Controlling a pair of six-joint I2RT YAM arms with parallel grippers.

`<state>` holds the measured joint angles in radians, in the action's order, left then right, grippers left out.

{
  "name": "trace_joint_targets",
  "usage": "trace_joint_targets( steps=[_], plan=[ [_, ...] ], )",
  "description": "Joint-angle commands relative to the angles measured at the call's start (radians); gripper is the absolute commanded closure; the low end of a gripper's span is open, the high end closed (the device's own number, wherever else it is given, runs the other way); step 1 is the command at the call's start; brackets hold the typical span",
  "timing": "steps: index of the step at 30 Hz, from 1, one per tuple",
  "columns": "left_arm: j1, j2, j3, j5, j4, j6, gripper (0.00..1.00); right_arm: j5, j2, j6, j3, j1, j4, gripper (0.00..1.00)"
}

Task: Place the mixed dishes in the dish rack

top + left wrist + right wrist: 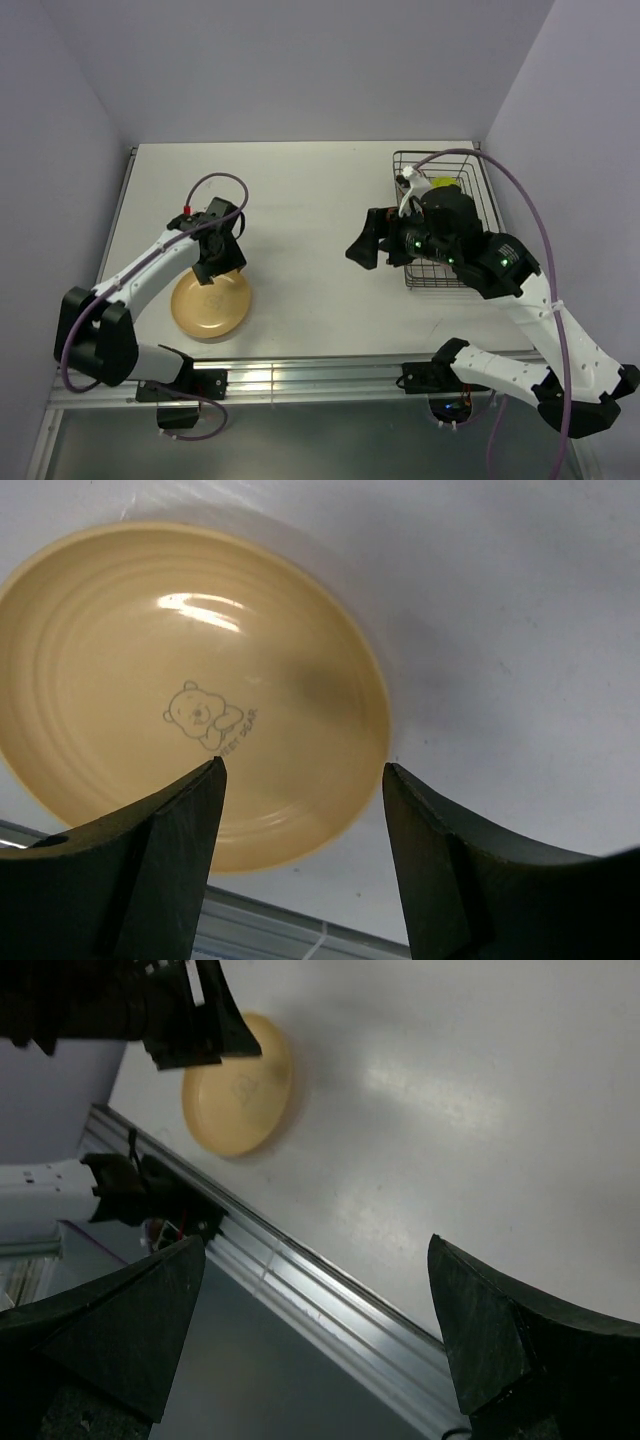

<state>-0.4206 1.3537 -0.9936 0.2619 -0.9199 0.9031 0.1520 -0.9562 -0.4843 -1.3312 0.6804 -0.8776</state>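
A pale orange plate point(210, 305) with a small bear print lies flat on the table near the front left. My left gripper point(220, 268) hangs just over the plate's far edge. In the left wrist view the plate point(190, 690) fills the upper left, and the left gripper point(303, 780) stands open above its rim with nothing between the fingers. The black wire dish rack point(478, 190) sits at the right, largely hidden by my right arm, with a lime-green dish point(442, 184) inside. My right gripper point(362, 243) is just left of the rack, wide open and empty. The right wrist view shows the plate point(238, 1085) far off.
An aluminium rail point(330, 1300) runs along the table's near edge, with a drop beyond it. Purple-grey walls close in the left, back and right sides. The bare table top point(300, 200) lies between the two arms.
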Motion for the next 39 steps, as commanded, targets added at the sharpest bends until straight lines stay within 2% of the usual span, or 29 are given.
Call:
trace_joint_targets(
  steps=[1, 10, 15, 25, 28, 29, 31, 32, 33, 39],
  plan=[
    [0.031, 0.106, -0.074, 0.005, 0.035, -0.015, 0.31, 0.014, 0.049, -0.034, 0.023, 0.021, -0.038, 0.00],
    [0.040, 0.390, -0.237, 0.000, 0.046, -0.056, 0.34, -0.072, 0.149, 0.012, 0.017, 0.054, -0.136, 0.00],
    [0.040, 0.485, -0.301, -0.023, 0.021, -0.064, 0.46, -0.074, 0.208, -0.007, 0.041, 0.054, -0.159, 0.00],
    [0.040, 0.390, -0.136, -0.058, 0.058, -0.036, 0.48, -0.095, 0.231, 0.018, 0.059, 0.054, -0.166, 0.00],
    [0.040, 0.400, -0.119, -0.075, 0.075, -0.044, 0.61, -0.103, 0.209, 0.018, 0.059, 0.054, -0.161, 0.00],
    [0.040, 0.400, -0.119, -0.076, 0.076, -0.047, 0.72, -0.109, 0.203, 0.018, 0.059, 0.054, -0.161, 0.00],
    [0.040, 0.406, -0.128, -0.089, 0.084, -0.058, 0.83, -0.120, 0.197, 0.019, 0.059, 0.054, -0.162, 0.00],
    [0.040, 0.410, -0.137, -0.090, 0.082, -0.062, 0.96, -0.132, 0.192, 0.023, 0.059, 0.054, -0.164, 0.00],
    [0.040, 0.416, -0.160, -0.092, 0.072, -0.069, 1.00, -0.137, 0.189, 0.026, 0.058, 0.054, -0.164, 0.00],
    [0.040, 0.349, -0.319, -0.167, 0.029, -0.082, 1.00, -0.150, 0.178, 0.047, 0.049, 0.054, -0.159, 0.00]
  ],
)
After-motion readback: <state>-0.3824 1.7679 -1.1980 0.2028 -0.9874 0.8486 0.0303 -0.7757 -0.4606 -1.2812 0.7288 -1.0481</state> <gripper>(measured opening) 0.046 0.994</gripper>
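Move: The yellow plate's middle lies about 6 cm back and 4 cm left of the left hand, some 8 cm below, so its far-right rim is almost under the open fingers; the table round the plate is clear. From the right hand the plate lies roughly 36 cm to the left, level with it fore and aft, and about 31 cm below. Left hand sinks 7 cm, forward then back, pinches the yellow plate's far-right rim, rises 2; right hand backs off. ##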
